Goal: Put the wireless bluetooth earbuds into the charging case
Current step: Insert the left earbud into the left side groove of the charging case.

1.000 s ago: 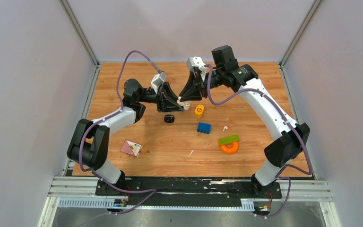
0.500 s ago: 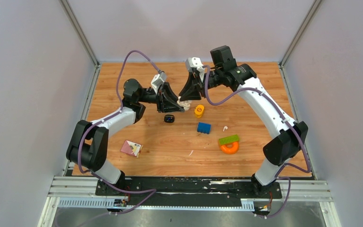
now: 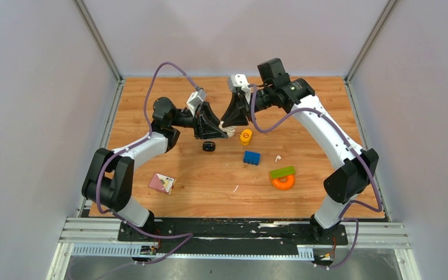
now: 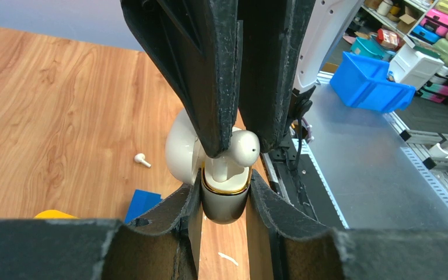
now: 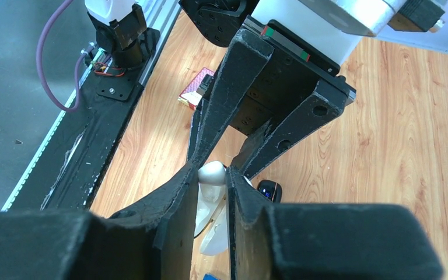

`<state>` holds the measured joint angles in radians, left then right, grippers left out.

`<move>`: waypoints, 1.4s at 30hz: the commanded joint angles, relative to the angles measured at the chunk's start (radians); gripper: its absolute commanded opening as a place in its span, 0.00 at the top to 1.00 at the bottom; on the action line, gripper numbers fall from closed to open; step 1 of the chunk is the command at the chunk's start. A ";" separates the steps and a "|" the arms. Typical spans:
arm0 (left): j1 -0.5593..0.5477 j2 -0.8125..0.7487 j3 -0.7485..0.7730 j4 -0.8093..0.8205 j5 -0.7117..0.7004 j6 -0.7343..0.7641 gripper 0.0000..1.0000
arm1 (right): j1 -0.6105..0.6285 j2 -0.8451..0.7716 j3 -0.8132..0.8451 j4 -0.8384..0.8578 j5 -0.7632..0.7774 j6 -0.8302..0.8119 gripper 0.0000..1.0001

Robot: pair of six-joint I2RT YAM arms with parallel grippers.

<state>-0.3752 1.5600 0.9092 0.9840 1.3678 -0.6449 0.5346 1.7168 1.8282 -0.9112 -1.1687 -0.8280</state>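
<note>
My left gripper (image 4: 226,201) is shut on the open white charging case (image 4: 224,198), held above the table; the case also shows in the top view (image 3: 227,129). My right gripper (image 5: 212,173) is shut on a white earbud (image 5: 212,172) and holds it with its stem down in the case's socket; the earbud also shows in the left wrist view (image 4: 242,147). The case lid (image 4: 181,146) hangs open to the left. A second white earbud (image 3: 277,158) lies loose on the table and shows in the left wrist view (image 4: 142,160). A black case (image 3: 209,146) lies below the grippers.
An orange cylinder (image 3: 245,136), a blue brick (image 3: 251,157), a green block (image 3: 282,172) on an orange ring (image 3: 283,183) and a small card box (image 3: 162,182) lie on the wooden table (image 3: 326,116). Grey walls enclose it on three sides.
My right arm has barely moved, with the earbud still at the case. The left arm has barely moved.
</note>
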 commanded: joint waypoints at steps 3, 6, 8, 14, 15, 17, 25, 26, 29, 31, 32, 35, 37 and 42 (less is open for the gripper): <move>-0.004 -0.033 0.042 0.026 0.004 0.017 1.00 | 0.013 0.007 0.036 -0.010 0.037 -0.056 0.74; -0.004 -0.033 0.039 0.030 0.002 0.017 1.00 | 0.013 0.006 0.046 -0.008 0.049 -0.064 0.67; -0.004 -0.031 0.039 0.031 0.002 0.016 1.00 | 0.013 0.003 0.059 -0.014 0.058 -0.071 0.62; -0.004 -0.029 0.037 0.034 -0.005 0.010 1.00 | 0.012 -0.019 0.112 -0.027 0.053 -0.073 0.53; -0.004 -0.028 0.037 0.035 -0.006 0.008 1.00 | 0.012 -0.026 0.112 -0.022 0.051 -0.067 0.53; -0.004 -0.025 0.037 0.036 -0.012 0.007 1.00 | 0.013 -0.038 0.101 0.002 0.050 -0.041 0.52; -0.004 -0.021 0.026 0.034 -0.066 0.006 1.00 | 0.013 -0.097 0.010 0.247 0.176 0.322 0.44; -0.004 -0.021 0.022 0.025 -0.082 0.012 1.00 | 0.017 -0.098 0.006 0.244 0.199 0.350 0.42; -0.004 -0.018 0.013 0.024 -0.112 0.014 1.00 | 0.039 -0.085 0.022 0.189 0.293 0.388 0.38; -0.004 -0.013 0.012 0.029 -0.117 0.012 1.00 | 0.049 -0.069 0.032 0.164 0.345 0.426 0.35; -0.004 -0.012 0.013 0.030 -0.119 0.010 1.00 | 0.048 -0.060 0.038 0.153 0.354 0.445 0.34; -0.004 -0.011 0.014 0.029 -0.126 0.005 1.00 | 0.051 -0.041 0.056 0.125 0.353 0.456 0.31; -0.004 -0.011 0.014 0.031 -0.126 0.001 1.00 | 0.055 -0.044 0.049 0.129 0.368 0.455 0.31; -0.004 -0.017 0.007 0.031 -0.125 0.000 1.00 | 0.056 -0.036 0.048 0.119 0.420 0.445 0.32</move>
<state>-0.3767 1.5600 0.9100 0.9844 1.2514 -0.6476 0.5861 1.6733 1.8469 -0.7753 -0.8047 -0.4034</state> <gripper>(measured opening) 0.355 0.685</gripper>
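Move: The right fingertips still hold the left earbud at the case's groove, which lies about 2 cm below the right hand point and 1 cm back. From the left hand, which grips the base of the white case, the groove is some 3 cm up. Far below, about 27 cm under the right hand, are the black case, 9 cm ahead and 7 cm left, the yellow toy, 11 cm ahead and 8 cm right, and the blue block, 3 cm ahead and 10 cm right. Spread the right fingers to let go of the earbud at the groove, sinking barely half a centimetre as they part, then lift about 3 cm clear. Go on opening while drawing forward some 3 cm, turn the hand about 20 degrees clockwise, and sink back 2 cm beside the case. Keep the left grip on the case and shift it forward about 2 cm. ##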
